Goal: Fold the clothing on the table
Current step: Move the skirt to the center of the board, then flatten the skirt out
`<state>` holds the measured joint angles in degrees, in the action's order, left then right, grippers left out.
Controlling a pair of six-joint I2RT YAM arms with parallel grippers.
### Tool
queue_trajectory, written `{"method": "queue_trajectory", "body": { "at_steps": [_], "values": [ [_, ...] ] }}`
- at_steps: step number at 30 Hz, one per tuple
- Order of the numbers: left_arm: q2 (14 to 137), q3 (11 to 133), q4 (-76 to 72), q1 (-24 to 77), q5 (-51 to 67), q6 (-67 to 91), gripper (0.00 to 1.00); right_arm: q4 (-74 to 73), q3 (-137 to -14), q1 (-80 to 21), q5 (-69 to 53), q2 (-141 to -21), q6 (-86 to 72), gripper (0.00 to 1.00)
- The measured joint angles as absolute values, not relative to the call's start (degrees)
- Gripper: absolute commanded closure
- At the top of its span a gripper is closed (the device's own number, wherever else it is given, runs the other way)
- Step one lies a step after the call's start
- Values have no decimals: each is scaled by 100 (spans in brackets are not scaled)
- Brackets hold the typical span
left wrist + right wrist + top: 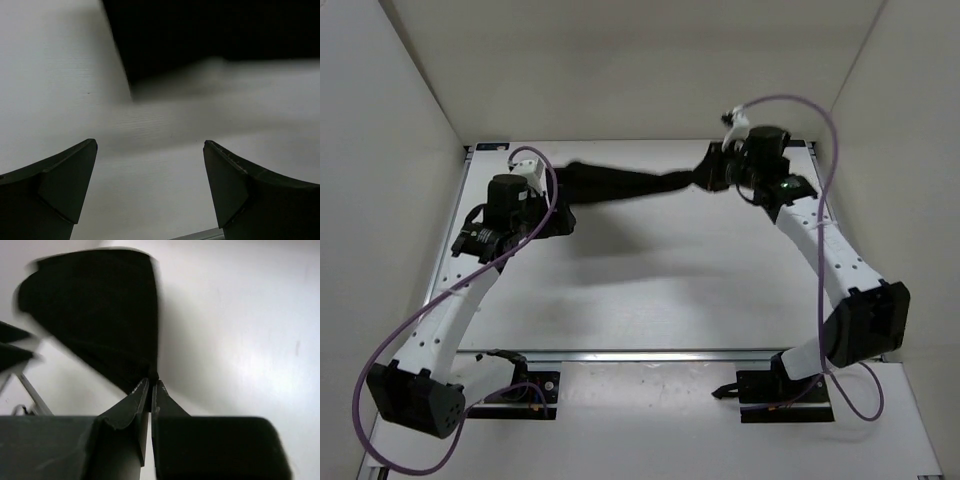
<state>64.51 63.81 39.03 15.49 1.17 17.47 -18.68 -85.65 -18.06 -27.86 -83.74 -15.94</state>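
The black clothing (620, 183) stretches as a narrow band across the far part of the white table (660, 290), from the left arm to the right one. My right gripper (151, 382) is shut on a corner of the clothing (105, 315), which fans out from its fingertips and hangs lifted at the far right (712, 170). My left gripper (150, 150) stands wide open over bare table, nothing between its fingers, with the edge of the clothing (210, 35) just beyond them. From above, the left gripper (555, 218) sits at the clothing's left end.
White walls close in the table on the left, right and back. A metal rail (650, 354) runs along the near edge by the two arm bases. Purple cables (825, 150) loop off both arms.
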Motion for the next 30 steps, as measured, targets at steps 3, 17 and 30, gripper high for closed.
{"method": "queue_trajectory", "body": {
  "at_steps": [3,17,30],
  "values": [
    [6093,6386,3865,1579,47,1813,2,-1647,-6917,-1693,-2877,-8630,-1640,100],
    [6051,4244,3072,2215,263,2287,1,-1544,-4823,-1479,-2947,-8737,-1577,100],
    [6543,3050,1525,2460,864,3013,3,-1492,-4821,-1903,-2864,-8466,-1529,100]
  ]
}}
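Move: The right hand, high over the far part of the board, still holds one end of the black skirt, whose middle hangs in the air about 11 cm to its left, roughly level fore and aft and some 5 cm lower. The board's center lies some 10 cm back, 8 cm left and 32 cm below. From the open left hand, the skirt's middle is about 8 cm ahead, 14 cm right and slightly higher; the board's center is level ahead, 17 cm right and 20 cm below. Keeping its pinch on the skirt's right end, the right hand whips down about 30 cm and some 12 cm back towards the board, its fingers tipping down about 40 degrees, then eases up and forward a few centimetres while drifting right, and finally slips a little back and left. The left hand, empty and wide open, bobs up about 3 cm, then sinks well past its starting height to end some 17 cm lower, coming back about 8 cm and right 5 cm as its fingers tip down, arriving beside the skirt's left edge; a touch there can't be seen. ##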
